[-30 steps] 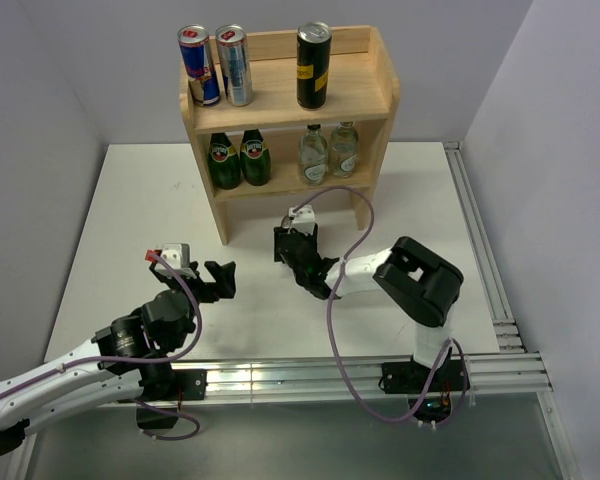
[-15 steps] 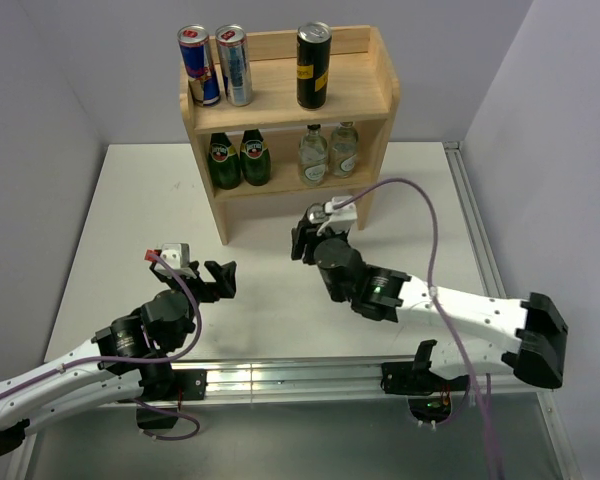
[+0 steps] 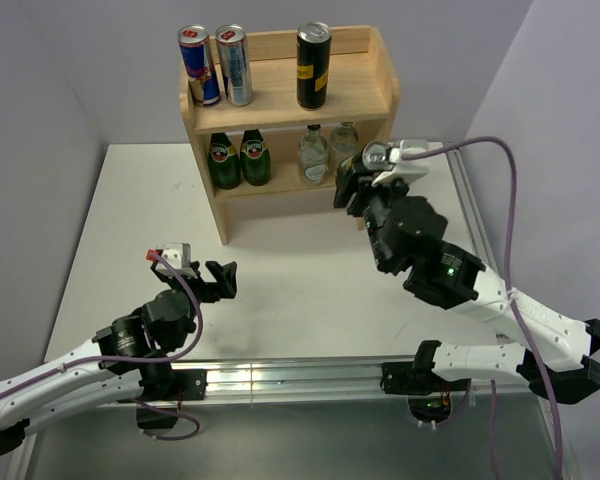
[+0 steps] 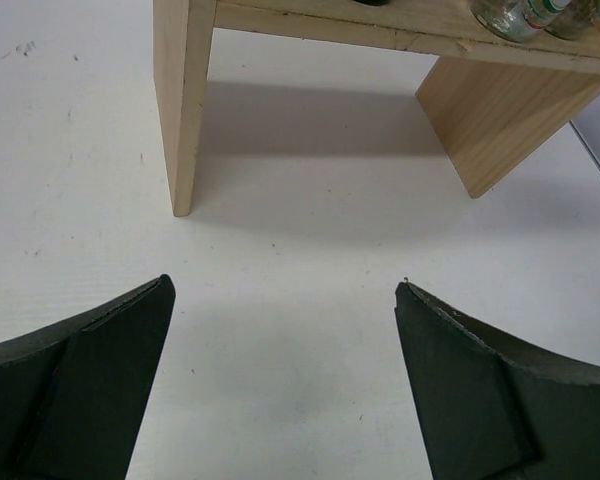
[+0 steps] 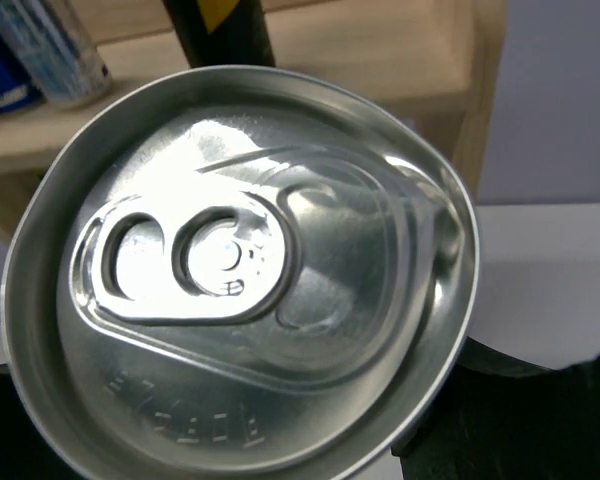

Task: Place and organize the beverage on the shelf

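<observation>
The wooden shelf (image 3: 365, 100) stands at the back of the table. Two blue-and-silver cans (image 3: 216, 64) and one black-and-gold can (image 3: 313, 65) stand on its top board. Two green bottles (image 3: 238, 158) and two clear glass bottles (image 3: 326, 152) are on the lower tier. My right gripper (image 3: 360, 185) is shut on a slim can (image 3: 376, 153), held up by the shelf's right side. Its silver lid (image 5: 242, 270) fills the right wrist view, with the shelf top (image 5: 380, 45) behind. My left gripper (image 3: 220, 280) stands open and holds nothing, well above the table (image 4: 300, 250).
A metal rail (image 3: 475, 225) runs along the table's right edge and another (image 3: 280, 378) along the near edge. Grey walls close in the left, back and right. The shelf's legs (image 4: 185, 110) stand ahead of the left gripper.
My right arm has lifted the can from low in front of the shelf up and to the right, beside the shelf's right panel. The left arm has not moved.
</observation>
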Controlling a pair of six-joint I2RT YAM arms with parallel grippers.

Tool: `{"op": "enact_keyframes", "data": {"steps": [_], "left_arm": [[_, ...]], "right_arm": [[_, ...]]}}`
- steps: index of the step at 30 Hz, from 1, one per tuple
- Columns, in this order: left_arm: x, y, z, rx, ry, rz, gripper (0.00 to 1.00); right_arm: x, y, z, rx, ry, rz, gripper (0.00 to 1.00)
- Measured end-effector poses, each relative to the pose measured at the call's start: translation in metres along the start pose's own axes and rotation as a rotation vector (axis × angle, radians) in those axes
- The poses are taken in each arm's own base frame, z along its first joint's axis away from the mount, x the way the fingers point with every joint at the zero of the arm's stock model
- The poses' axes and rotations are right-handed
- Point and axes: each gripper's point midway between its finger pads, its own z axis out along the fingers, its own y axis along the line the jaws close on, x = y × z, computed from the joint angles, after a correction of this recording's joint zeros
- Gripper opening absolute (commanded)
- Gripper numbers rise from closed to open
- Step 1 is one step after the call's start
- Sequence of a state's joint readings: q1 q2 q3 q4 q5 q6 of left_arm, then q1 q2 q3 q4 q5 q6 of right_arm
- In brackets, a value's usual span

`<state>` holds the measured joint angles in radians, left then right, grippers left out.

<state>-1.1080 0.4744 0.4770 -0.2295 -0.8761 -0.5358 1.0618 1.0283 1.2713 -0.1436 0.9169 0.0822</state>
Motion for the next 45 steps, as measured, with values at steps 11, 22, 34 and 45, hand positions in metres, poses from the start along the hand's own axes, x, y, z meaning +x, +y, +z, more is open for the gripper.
{"op": "enact_keyframes", "data": {"steps": [11, 22, 34, 45], "left_arm": [[-0.001, -0.003, -0.002, 0.022, 0.001, -0.012, 0.99], [-0.001, -0.004, -0.002, 0.028, 0.004, -0.011, 0.99], [0.000, -0.005, -0.002, 0.034, 0.008, -0.011, 0.99], [0.000, -0.005, -0.002, 0.033, 0.009, -0.009, 0.99]], "right_arm": [[-0.092, -0.029, 0.027, 0.129, -0.090, -0.033, 0.00], [-0.096, -0.026, 0.092, 0.179, -0.045, -0.101, 0.00], [-0.079, -0.039, 0.144, 0.190, 0.015, -0.090, 0.00], [-0.062, -0.032, 0.178, 0.158, 0.036, -0.053, 0.00]]}}
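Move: The right hand holds the can upright in front of the shelf unit. The free spot on the top shelf's right end lies about 18 cm ahead of it, 2 cm to its right and 6 cm up. Left of that spot stands the shelved black can, some 18 cm ahead of the hand and 8 cm left. The silver can is also 18 cm ahead, about 23 cm left. From the idle left hand, the spot is roughly 24 cm ahead, 34 cm right and 28 cm up. Raise the right gripper about 9 cm with the can still pinched, easing some 4 cm right and turning the wrist about 10 degrees clockwise. Then carry the can forward over the top shelf's front edge to the free right end, some 18 cm forward in all, sinking about 3 cm near the end. Keep the fingers closed on it. ##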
